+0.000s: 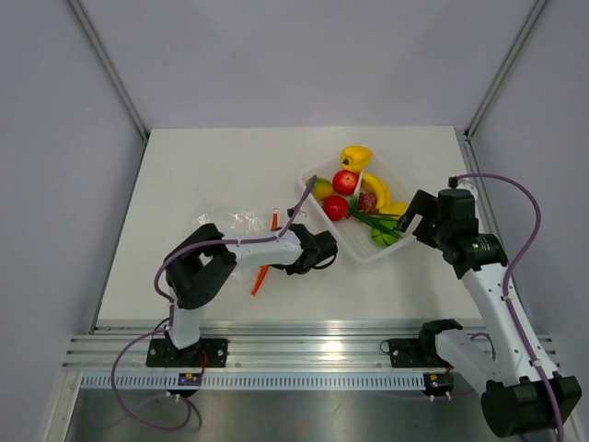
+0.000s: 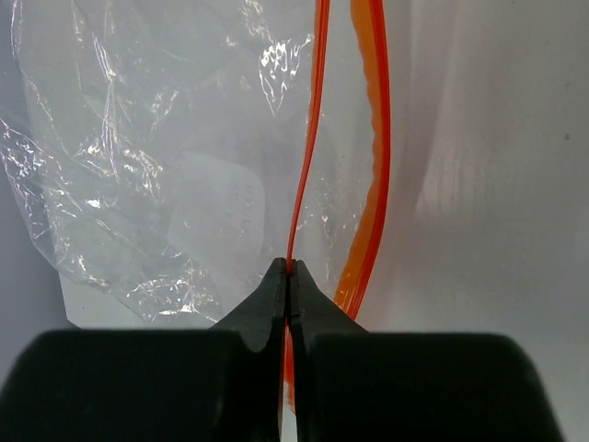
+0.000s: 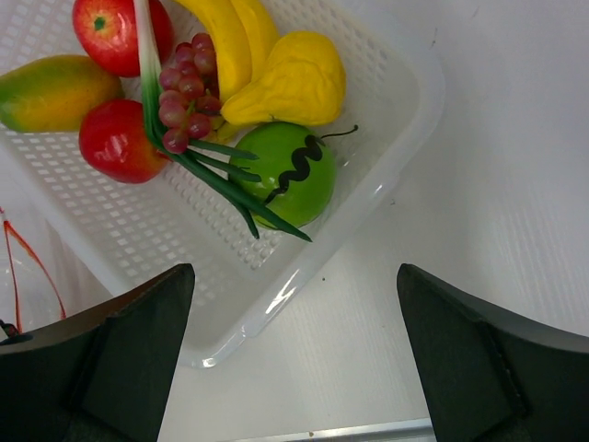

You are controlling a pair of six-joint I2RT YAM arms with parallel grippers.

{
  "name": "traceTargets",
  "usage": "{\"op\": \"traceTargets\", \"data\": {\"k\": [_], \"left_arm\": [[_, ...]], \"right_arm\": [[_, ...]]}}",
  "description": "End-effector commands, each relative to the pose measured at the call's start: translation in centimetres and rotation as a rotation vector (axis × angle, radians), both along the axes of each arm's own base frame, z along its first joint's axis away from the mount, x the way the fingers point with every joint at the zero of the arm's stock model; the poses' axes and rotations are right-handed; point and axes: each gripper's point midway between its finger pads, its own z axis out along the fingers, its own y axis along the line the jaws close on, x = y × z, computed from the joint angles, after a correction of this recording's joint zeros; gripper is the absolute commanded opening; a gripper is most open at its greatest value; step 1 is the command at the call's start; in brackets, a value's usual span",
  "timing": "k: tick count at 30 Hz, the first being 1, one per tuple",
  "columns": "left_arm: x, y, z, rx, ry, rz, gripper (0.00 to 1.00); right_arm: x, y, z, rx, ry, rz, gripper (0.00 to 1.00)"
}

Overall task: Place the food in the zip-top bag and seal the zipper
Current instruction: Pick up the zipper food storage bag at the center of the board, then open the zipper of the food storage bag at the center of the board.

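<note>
The clear zip-top bag (image 2: 138, 166) lies crinkled on the table (image 1: 235, 226). Its zipper (image 2: 308, 138) shows as two orange-red strips standing apart, so the mouth is open. My left gripper (image 2: 290, 267) is shut on the left strip; the other strip (image 2: 375, 166) hangs free to the right. The food sits in a white tray (image 3: 419, 87): yellow pepper (image 3: 294, 83), banana (image 3: 225, 37), red fruits (image 3: 120, 138), mango (image 3: 51, 92), green fruit (image 3: 313, 198), green stalks (image 3: 230, 189). My right gripper (image 3: 294, 276) hangs open over the tray's near corner, holding nothing.
The tray (image 1: 354, 253) stands right of centre, close to the left gripper (image 1: 281, 265). Both arm bases are bolted to a metal rail (image 1: 304, 354) at the near edge. Grey walls enclose the table on three sides.
</note>
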Motion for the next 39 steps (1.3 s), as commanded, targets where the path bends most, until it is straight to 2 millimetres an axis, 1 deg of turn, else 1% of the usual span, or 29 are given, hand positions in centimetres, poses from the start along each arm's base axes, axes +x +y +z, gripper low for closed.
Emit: {"op": "traceTargets", "data": {"k": [1,2,3,4,5,7,9,10,11,14,15,16,17,18,19,20,24,25,26,28,30,31,32,33,35,36,37,38,39], "left_arm": [[0.4,-2.4,3.3,-0.199,-0.015,-0.041,0.0],[0.4,-3.2,5.2,-0.281,-0.022,-0.078,0.0],[0.5,-3.6,6.0,-0.333,-0.013,-0.085,0.0],[-0.2,-4.6,6.6,-0.413,0.029,-0.105,0.0],[-0.2,-5.1,8.1,-0.473,0.027,-0.128,0.0],[-0.3,-6.1,9.8,-0.576,0.053,-0.148,0.0],[-0.4,-6.7,11.4,-0.642,0.054,-0.168,0.0],[-0.4,-7.3,12.3,-0.681,0.05,-0.168,0.0],[-0.5,-7.6,12.9,-0.713,0.042,-0.173,0.0],[-0.6,-9.5,14.1,-0.819,0.048,-0.191,0.0],[-0.4,-9.8,14.0,-0.831,0.054,-0.185,0.0],[-0.5,-10.2,14.1,-0.849,0.066,-0.183,0.0],[-0.3,-10.5,14.4,-0.869,0.066,-0.173,0.0],[-0.3,-10.7,14.3,-0.878,0.073,-0.17,0.0],[-0.4,-11.0,14.5,-0.899,0.077,-0.168,0.0],[-0.3,-11.2,14.7,-0.913,0.078,-0.172,0.0],[-0.4,-11.5,15.8,-0.963,0.066,-0.173,0.0],[-0.4,-11.4,16.0,-0.972,0.061,-0.17,0.0],[-0.4,-11.4,16.2,-0.977,0.059,-0.172,0.0],[-0.5,-11.4,16.3,-0.99,0.062,-0.171,0.0],[-0.7,-11.3,16.8,-1.008,0.06,-0.177,0.0],[-0.8,-11.3,16.7,-1.009,0.061,-0.178,0.0],[-0.9,-11.2,17.0,-1.013,0.059,-0.179,0.0],[-0.8,-10.9,17.2,-1.013,0.054,-0.176,0.0],[-0.8,-10.0,17.1,-0.998,0.053,-0.164,0.0],[-0.7,-9.2,17.6,-1.009,0.035,-0.155,0.0],[-0.6,-8.7,17.7,-1.012,0.03,-0.152,0.0],[-0.3,-7.6,16.9,-1.005,0.032,-0.123,0.0],[-0.6,-6.9,17.8,-1.042,0.016,-0.127,0.0]], "right_arm": [[0.6,1.9,1.4,0.051,-0.068,0.107,0.99],[0.8,2.2,1.8,0.062,-0.083,0.117,0.99],[0.7,3.2,2.1,0.101,-0.088,0.161,1.0],[0.7,3.8,2.3,0.117,-0.093,0.182,1.0],[0.9,4.4,2.8,0.141,-0.111,0.195,0.98],[1.0,5.8,3.5,0.182,-0.13,0.233,0.96],[0.9,8.0,4.6,0.248,-0.158,0.282,0.9],[0.9,9.0,4.9,0.27,-0.168,0.301,0.89],[0.7,10.9,5.6,0.296,-0.192,0.341,0.88],[0.8,13.7,6.3,0.309,-0.204,0.39,0.87],[0.5,15.1,6.4,0.3,-0.202,0.421,0.87],[0.6,16.3,6.4,0.294,-0.192,0.442,0.88],[0.6,17.1,6.5,0.292,-0.196,0.454,0.88],[0.1,18.4,6.4,0.3,-0.187,0.492,0.88],[0.3,19.2,6.0,0.301,-0.171,0.503,0.88],[0.4,19.9,6.1,0.315,-0.179,0.511,0.88],[0.6,22.5,4.3,0.322,-0.125,0.555,0.84],[0.7,23.4,3.3,0.315,-0.099,0.564,0.83],[0.8,23.6,2.8,0.31,-0.086,0.563,0.77],[1.0,24.4,1.4,0.297,-0.048,0.57,0.73],[1.1,25.2,0.7,0.305,-0.026,0.59,0.65],[1.3,25.5,-0.1,0.302,-0.005,0.593,0.58],[1.3,25.7,-0.3,0.303,0.003,0.596,0.43],[1.3,25.7,-0.5,0.3,0.007,0.594,0.35],[1.5,25.5,-0.4,0.294,-0.006,0.582,0.19],[1.6,25.4,-0.3,0.287,-0.011,0.579,0.07],[1.7,25.2,-0.2,0.274,-0.022,0.577,0.05],[1.8,25.0,-0.2,0.26,-0.024,0.574,0.03],[2.2,24.6,-0.4,0.233,-0.03,0.558,0.01]]}}
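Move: The left hand already pinches one lip of the bag's orange zipper; the zipper's middle is some 2 cm ahead of that hand, straight in line and level with it. The basket's middle lies about 28 cm to its right and 14 cm ahead. From the open right hand, the zipper is roughly 42 cm left, 2 cm ahead and 14 cm below; the green pepper is about 8 cm left, 8 cm ahead and 11 cm below. Left hand lifts its lip some 15 cm, also rightward; right sweeps 24 cm left and pinches the other lip. ##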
